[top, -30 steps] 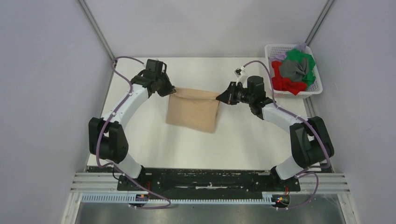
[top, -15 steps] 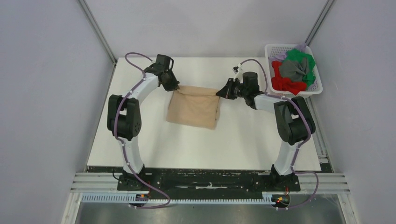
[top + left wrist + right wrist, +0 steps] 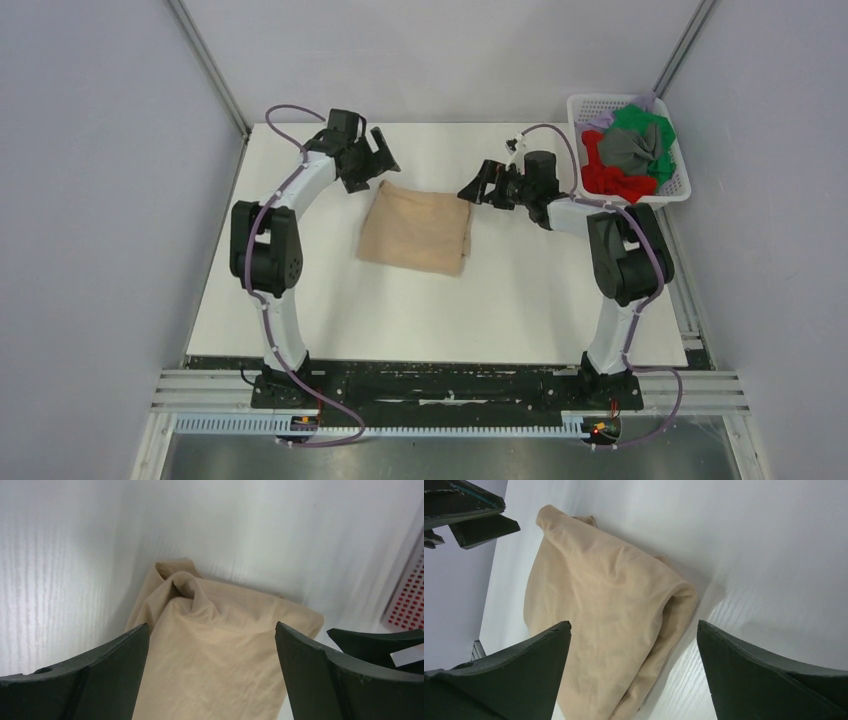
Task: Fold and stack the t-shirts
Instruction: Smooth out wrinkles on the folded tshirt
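A beige t-shirt (image 3: 416, 232) lies folded flat on the white table, also seen in the left wrist view (image 3: 215, 645) and the right wrist view (image 3: 599, 615). My left gripper (image 3: 386, 160) is open and empty, just above the shirt's far left corner. My right gripper (image 3: 476, 189) is open and empty, just off the shirt's far right corner. Red (image 3: 610, 180), green (image 3: 648, 128), grey (image 3: 630, 150) and lavender (image 3: 603, 120) t-shirts lie bunched in a basket at the far right.
The white mesh basket (image 3: 680, 190) stands at the table's far right corner. Its red-showing mesh wall (image 3: 407, 607) appears at the right of the left wrist view. Grey walls close in on both sides.
Both grippers have opened and let go of the beige shirt's far corners. The shirt has dropped flat onto the table. Both grippers have moved lower.
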Tool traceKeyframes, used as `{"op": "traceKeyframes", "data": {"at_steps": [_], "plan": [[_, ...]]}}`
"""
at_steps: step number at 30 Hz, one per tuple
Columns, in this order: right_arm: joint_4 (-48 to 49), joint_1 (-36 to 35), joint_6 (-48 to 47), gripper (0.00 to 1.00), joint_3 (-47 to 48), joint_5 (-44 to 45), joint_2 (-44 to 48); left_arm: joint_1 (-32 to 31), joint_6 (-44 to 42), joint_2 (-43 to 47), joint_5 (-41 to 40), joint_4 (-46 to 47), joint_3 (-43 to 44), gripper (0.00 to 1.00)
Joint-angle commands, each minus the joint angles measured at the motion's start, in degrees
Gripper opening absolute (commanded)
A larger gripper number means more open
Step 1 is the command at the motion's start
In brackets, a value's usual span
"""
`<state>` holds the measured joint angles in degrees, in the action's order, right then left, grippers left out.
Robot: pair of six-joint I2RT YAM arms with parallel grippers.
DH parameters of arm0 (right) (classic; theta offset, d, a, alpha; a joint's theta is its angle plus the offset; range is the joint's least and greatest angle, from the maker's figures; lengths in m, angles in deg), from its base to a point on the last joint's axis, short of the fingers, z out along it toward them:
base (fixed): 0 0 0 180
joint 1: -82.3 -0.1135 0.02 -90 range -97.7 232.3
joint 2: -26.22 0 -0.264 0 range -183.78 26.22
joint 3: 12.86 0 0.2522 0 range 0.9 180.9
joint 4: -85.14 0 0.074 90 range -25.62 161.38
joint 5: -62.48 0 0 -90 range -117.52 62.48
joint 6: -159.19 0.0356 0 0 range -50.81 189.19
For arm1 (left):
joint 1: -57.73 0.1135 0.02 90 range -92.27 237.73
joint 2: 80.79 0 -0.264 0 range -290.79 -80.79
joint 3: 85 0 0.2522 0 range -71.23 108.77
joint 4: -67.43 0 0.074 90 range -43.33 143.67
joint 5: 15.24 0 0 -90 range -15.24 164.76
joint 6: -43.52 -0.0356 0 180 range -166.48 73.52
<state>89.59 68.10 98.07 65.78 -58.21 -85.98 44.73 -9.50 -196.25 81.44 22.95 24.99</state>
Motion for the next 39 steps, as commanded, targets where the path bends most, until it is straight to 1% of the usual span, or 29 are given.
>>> {"op": "traceKeyframes", "data": {"at_steps": [1, 5, 9, 11, 14, 16, 18, 20, 26, 28, 31, 33, 37, 39], "plan": [[3.15, -1.09, -0.69, 0.98, -4.74, -0.31, 9.07, -1.46, -1.2, 6.43, 9.69, 6.14, -4.54, 1.0], [3.81, -4.4, -1.08, 0.98, -5.17, -2.98, 10.69, -2.71, -0.68, 5.81, 12.3, 7.58, -6.14, 1.0], [4.18, -7.15, -0.61, 0.98, -2.15, -4.7, 7.4, -2.91, -0.67, 2.44, 13.45, 8.09, -4.94, 1.0], [4.29, -7.92, -0.68, 0.98, -0.02, -4.81, 5.07, -2.91, -0.83, -0.05, 12.15, 7.22, -3.33, 1.0], [3.18, -7.89, -2.13, 0.98, 4.39, -4.37, -0.24, -2.83, -1.41, -3.85, 9.07, 6.46, -0.22, 1.0], [-0.36, -7.49, -3.66, 0.98, 8.14, -3.65, -4.25, -2.74, -1.74, -6.61, 6.25, 5.98, 2.39, 1.0], [-2.2, -7.19, -4.09, 0.98, 10.59, -2.87, -7.61, -2.59, -2.11, -10.3, 4.07, 3.04, 6.37, 1.0], [-2.64, -6.75, -4.12, 0.98, 11.68, -2.25, -10.46, -2.39, -2.03, -13.21, 4.17, 1.2, 9.01, 1.0], [-2.58, -5.15, -3.59, 0.98, 11.14, -1.91, -15.83, -2.3, -1.19, -16.59, 6.25, 1.46, 8.71, 1.0], [-2.5, -4.96, -3.58, 0.98, 10.05, -2.15, -16.2, -2.3, -0.85, -15.97, 6.45, 1.15, 7.13, 1.0], [-2.26, -4.94, -4.18, 0.98, 8.03, -2.73, -15.28, -2.3, -0.83, -13.08, 6.57, 1.18, 2.25, 1.0], [-2.38, -4.96, -5.49, 0.98, 5.94, -3.69, -13.6, -2.29, -1.08, -9.51, 6.95, 2.0, -3.23, 1.0], [-3.59, -4.98, -10.27, 0.98, -1.23, -3.11, -7.4, -2.37, -1.31, 0.67, 6.31, 5.87, -15.97, 1.0], [-4.57, -4.98, -12.48, 0.98, -2.61, -3.41, -5.22, -2.39, -1.37, 4.86, 6.96, 6.78, -19.2, 1.0]]}}
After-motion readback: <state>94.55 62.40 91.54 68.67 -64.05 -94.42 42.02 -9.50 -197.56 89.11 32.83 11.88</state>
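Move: From the left hand, the folded t-shirt's wrinkled far-left corner lies about 3 cm back, 3 cm right and 6 cm below, with the shirt's middle some 12 cm back and 10 cm right. The shirt's far-right corner is level ahead with the right hand, about 4 cm to its left and 3 cm below. The clothes basket stands roughly 31 cm right and 10 cm ahead of the right hand. Open hands loop inward some 6 cm, come down on the shirt's far corners and draw back towards the base. ##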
